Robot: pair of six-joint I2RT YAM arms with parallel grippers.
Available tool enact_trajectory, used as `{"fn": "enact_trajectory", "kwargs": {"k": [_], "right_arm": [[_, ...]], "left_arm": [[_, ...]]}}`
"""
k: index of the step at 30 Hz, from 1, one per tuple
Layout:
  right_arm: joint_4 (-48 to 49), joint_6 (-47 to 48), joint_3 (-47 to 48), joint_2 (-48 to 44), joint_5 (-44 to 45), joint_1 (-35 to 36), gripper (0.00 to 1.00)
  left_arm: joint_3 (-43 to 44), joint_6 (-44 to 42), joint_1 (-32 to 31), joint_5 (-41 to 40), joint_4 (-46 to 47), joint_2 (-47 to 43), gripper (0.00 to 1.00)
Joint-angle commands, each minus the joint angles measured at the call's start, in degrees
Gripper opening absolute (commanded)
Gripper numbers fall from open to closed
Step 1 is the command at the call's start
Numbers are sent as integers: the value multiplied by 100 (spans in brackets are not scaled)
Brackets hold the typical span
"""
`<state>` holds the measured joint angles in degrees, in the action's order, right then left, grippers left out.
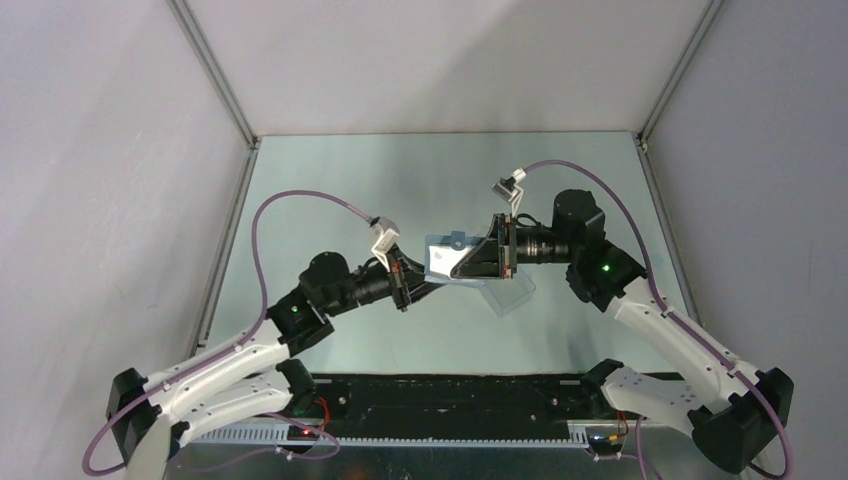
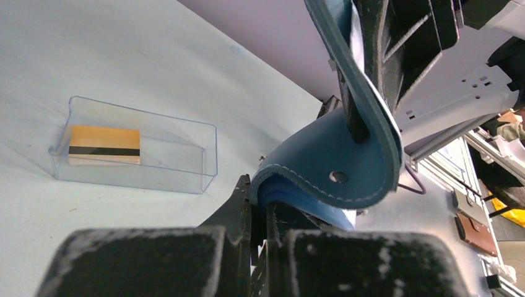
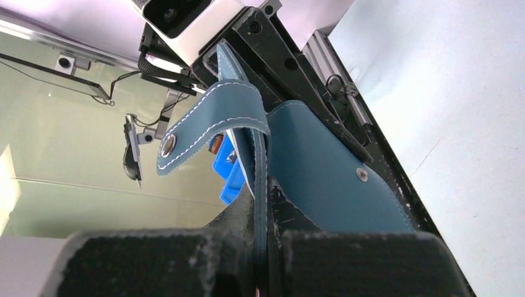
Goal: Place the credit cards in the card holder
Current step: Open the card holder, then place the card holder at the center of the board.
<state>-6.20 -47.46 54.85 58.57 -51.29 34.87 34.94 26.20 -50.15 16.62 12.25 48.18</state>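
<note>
The blue card holder [image 1: 441,259] hangs above the table's middle, gripped from both sides. My left gripper [image 1: 424,284] is shut on its lower edge [image 2: 291,176]. My right gripper [image 1: 472,262] is shut on the opposite flap, and in the right wrist view the stitched edge [image 3: 260,179] runs between its fingers. The clasp tab [image 3: 186,133] with its snap curls off to the left. A stack of orange-gold credit cards, the top one with a black stripe, lies in a clear plastic box [image 2: 186,162] on the table. I see no card inside the holder.
The clear box [image 1: 510,292] sits on the table just below and right of the held holder, partly under the right arm. Aluminium frame rails run along both sides of the table, and grey walls close it in.
</note>
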Motion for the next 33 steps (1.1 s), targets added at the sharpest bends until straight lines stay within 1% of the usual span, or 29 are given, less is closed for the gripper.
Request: {"fn": "enact_trajectory", "kwargs": {"k": [1,2,4,5,6,7,8,9,10,12,15,16,20,24,25,27,29,31,33], "right_arm": [[-471,42,22,-93,155,-78,1],[-371,-44,20,-98,203,-122,3],[-243,-146,25,-76,236,-286,10],[-211,-181,21,-52,269,-397,18],[-222,-192,25,-32,299,-531,23],[-290,-197,25,31,335,-594,25],[-318,-191,26,71,337,-738,31],[-358,-151,26,176,334,-799,33],[-374,-132,19,227,328,-914,39],[-376,-98,15,433,254,-1058,45],[-297,-30,22,801,183,-1176,51],[-296,-15,24,865,195,-1217,57],[-382,114,26,1220,328,-1280,69],[-498,271,26,1639,413,-1319,75],[-506,294,26,1679,411,-1324,75],[-591,400,25,1742,462,-1324,85],[-749,540,23,1721,583,-1355,92],[-961,719,25,1640,756,-1402,97],[-1203,908,20,1522,914,-1460,99]], "left_arm": [[36,-88,90,-392,567,-455,0],[-43,-2,92,-364,567,-475,0],[-188,159,85,-313,573,-524,0],[-242,211,91,-277,569,-552,0],[-345,312,92,-258,573,-570,0],[-399,358,93,-226,575,-580,0],[-503,454,93,-204,576,-599,0],[-553,499,87,-191,572,-604,0],[-645,595,90,-185,576,-618,0],[-759,717,89,-158,577,-633,0],[-859,946,88,-155,587,-635,0],[-899,1004,86,-185,592,-635,0],[-1025,1451,101,-350,591,-595,0],[-1117,2018,135,-438,589,-443,0],[-1170,2251,145,-488,591,-393,0],[-1271,2552,196,-588,593,-329,0],[-1415,2811,264,-685,589,-296,0],[-1605,3091,425,-738,590,-278,0],[-1822,3350,726,-750,589,-298,0]]}}
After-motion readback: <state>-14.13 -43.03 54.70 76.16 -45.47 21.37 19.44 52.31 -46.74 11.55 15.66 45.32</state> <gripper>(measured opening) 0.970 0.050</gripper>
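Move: The card holder is already in both grippers. Its middle is about 1 cm ahead of and 2 cm below the right fingertips, and from the left fingertips some 2 cm ahead, 2 cm to the right and 3 cm up. The credit cards lie on the table roughly 17 cm ahead, 10 cm to the right and 27 cm below the right hand. The clear tray under them has its middle 15 cm ahead and 12 cm to the right of that hand. The card holder's panel comes free of the right fingers, which open almost fully as that hand swings forward and down, about 12 cm each way, away from the holder. Still pinching the other panel, the left hand sinks some 9 cm and drifts left, rolling roughly 30 degrees so its forward side dips. ##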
